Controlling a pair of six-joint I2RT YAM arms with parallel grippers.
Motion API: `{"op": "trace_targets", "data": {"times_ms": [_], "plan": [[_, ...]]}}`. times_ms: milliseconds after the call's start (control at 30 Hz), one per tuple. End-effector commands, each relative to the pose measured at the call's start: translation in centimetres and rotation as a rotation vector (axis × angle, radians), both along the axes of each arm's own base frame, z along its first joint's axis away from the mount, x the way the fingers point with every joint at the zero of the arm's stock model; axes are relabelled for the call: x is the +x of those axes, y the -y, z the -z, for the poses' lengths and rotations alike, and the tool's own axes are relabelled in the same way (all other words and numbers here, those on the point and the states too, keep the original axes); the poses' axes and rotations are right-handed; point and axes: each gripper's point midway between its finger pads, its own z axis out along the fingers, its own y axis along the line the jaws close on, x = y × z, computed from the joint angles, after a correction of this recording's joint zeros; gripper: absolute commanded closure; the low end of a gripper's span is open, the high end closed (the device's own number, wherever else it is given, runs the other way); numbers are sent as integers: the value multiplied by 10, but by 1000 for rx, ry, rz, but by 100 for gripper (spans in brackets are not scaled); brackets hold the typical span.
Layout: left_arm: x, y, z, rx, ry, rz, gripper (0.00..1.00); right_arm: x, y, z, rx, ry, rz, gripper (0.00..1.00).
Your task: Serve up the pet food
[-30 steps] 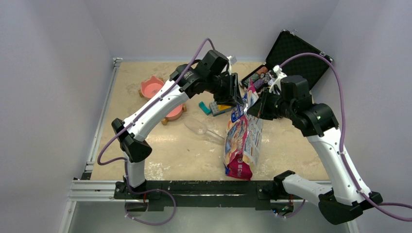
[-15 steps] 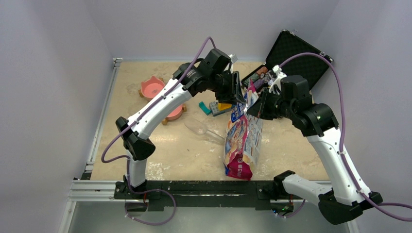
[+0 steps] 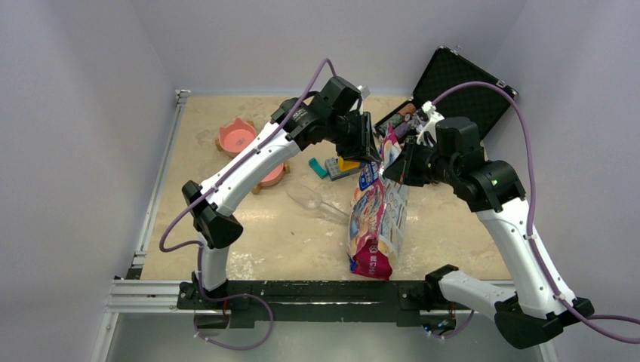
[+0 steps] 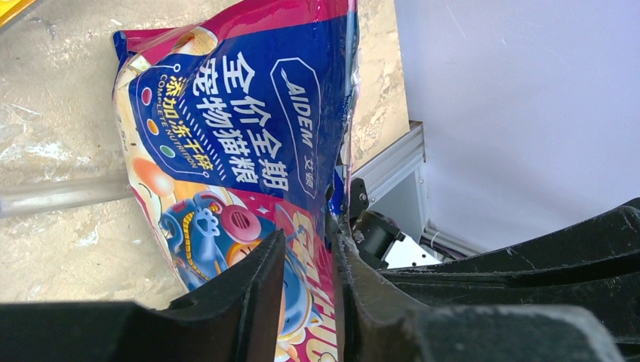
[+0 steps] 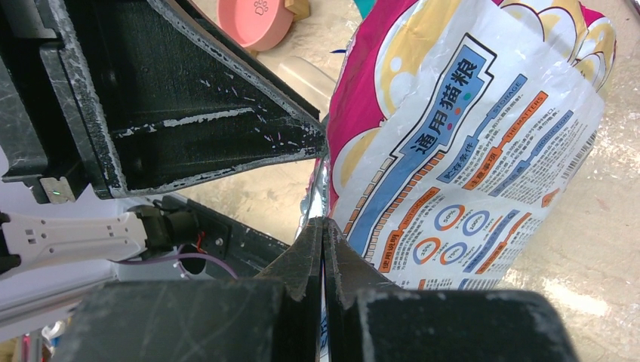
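The pink-and-blue pet food bag (image 3: pixel 376 219) stands upright at mid-table. No kibble shows; it is hidden inside the bag. My right gripper (image 3: pixel 389 172) is shut on the bag's top edge; in the right wrist view its jaws (image 5: pixel 324 226) meet on the thin foil rim beside the bag's printed back (image 5: pixel 468 136). My left gripper (image 3: pixel 375 154) is at the bag's top from the left. In the left wrist view it (image 4: pixel 308 249) stands narrowly open, with the bag's front (image 4: pixel 234 128) showing through the gap.
Two pink pet bowls (image 3: pixel 236 137) (image 3: pixel 273 175) sit at the left. A clear plastic scoop (image 3: pixel 311 197) lies left of the bag. Small teal and yellow blocks (image 3: pixel 336 166) lie behind it. An open black case (image 3: pixel 453 90) with poker chips (image 3: pixel 404 119) stands at the back right.
My left arm has shifted a little to the right, and its gripper has closed further at the bag's top. The right gripper and the bag have stayed put.
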Motion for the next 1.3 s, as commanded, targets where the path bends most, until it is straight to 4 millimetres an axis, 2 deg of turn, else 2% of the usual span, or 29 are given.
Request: {"op": "trace_targets", "data": {"times_ms": [0,67,200,433,567,800,1100,1267], "plan": [[-1,5,-3,-2,-2,13,75,-1,-3,0,-2,5,-30,100],[-3,9,-5,-20,-10,24,81,0,-4,-1,1,3,-34,100],[-6,15,-16,-71,-13,42,99,5,-8,-3,24,-8,-19,93],[-11,24,-34,-169,-6,70,100,10,-5,-1,21,-25,3,88],[-13,24,-38,-192,3,78,100,12,-2,-7,69,-9,16,79],[-13,25,-40,-204,4,82,100,17,15,-17,153,11,90,74],[-14,25,-39,-200,-1,81,100,23,11,-10,156,-14,71,75],[-13,24,-39,-198,1,77,100,19,5,0,173,-38,37,78]]}}
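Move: The pet food bag's top edge is almost at both hands: about 1 cm to the left hand's right, level with it, and right at the closed right fingertips. From the left hand, the yellow block is some 13 cm ahead and 5 cm left, 27 cm lower; the scoop is level fore-and-aft, about 13 cm left, 30 cm lower. The chip case is some 23 cm ahead and 18 cm right of the right hand, 28 cm below. Left fingers shut on the bag's top edge, shifting 2.5 cm right, while right fingers part slightly, easing 2 cm forward. ##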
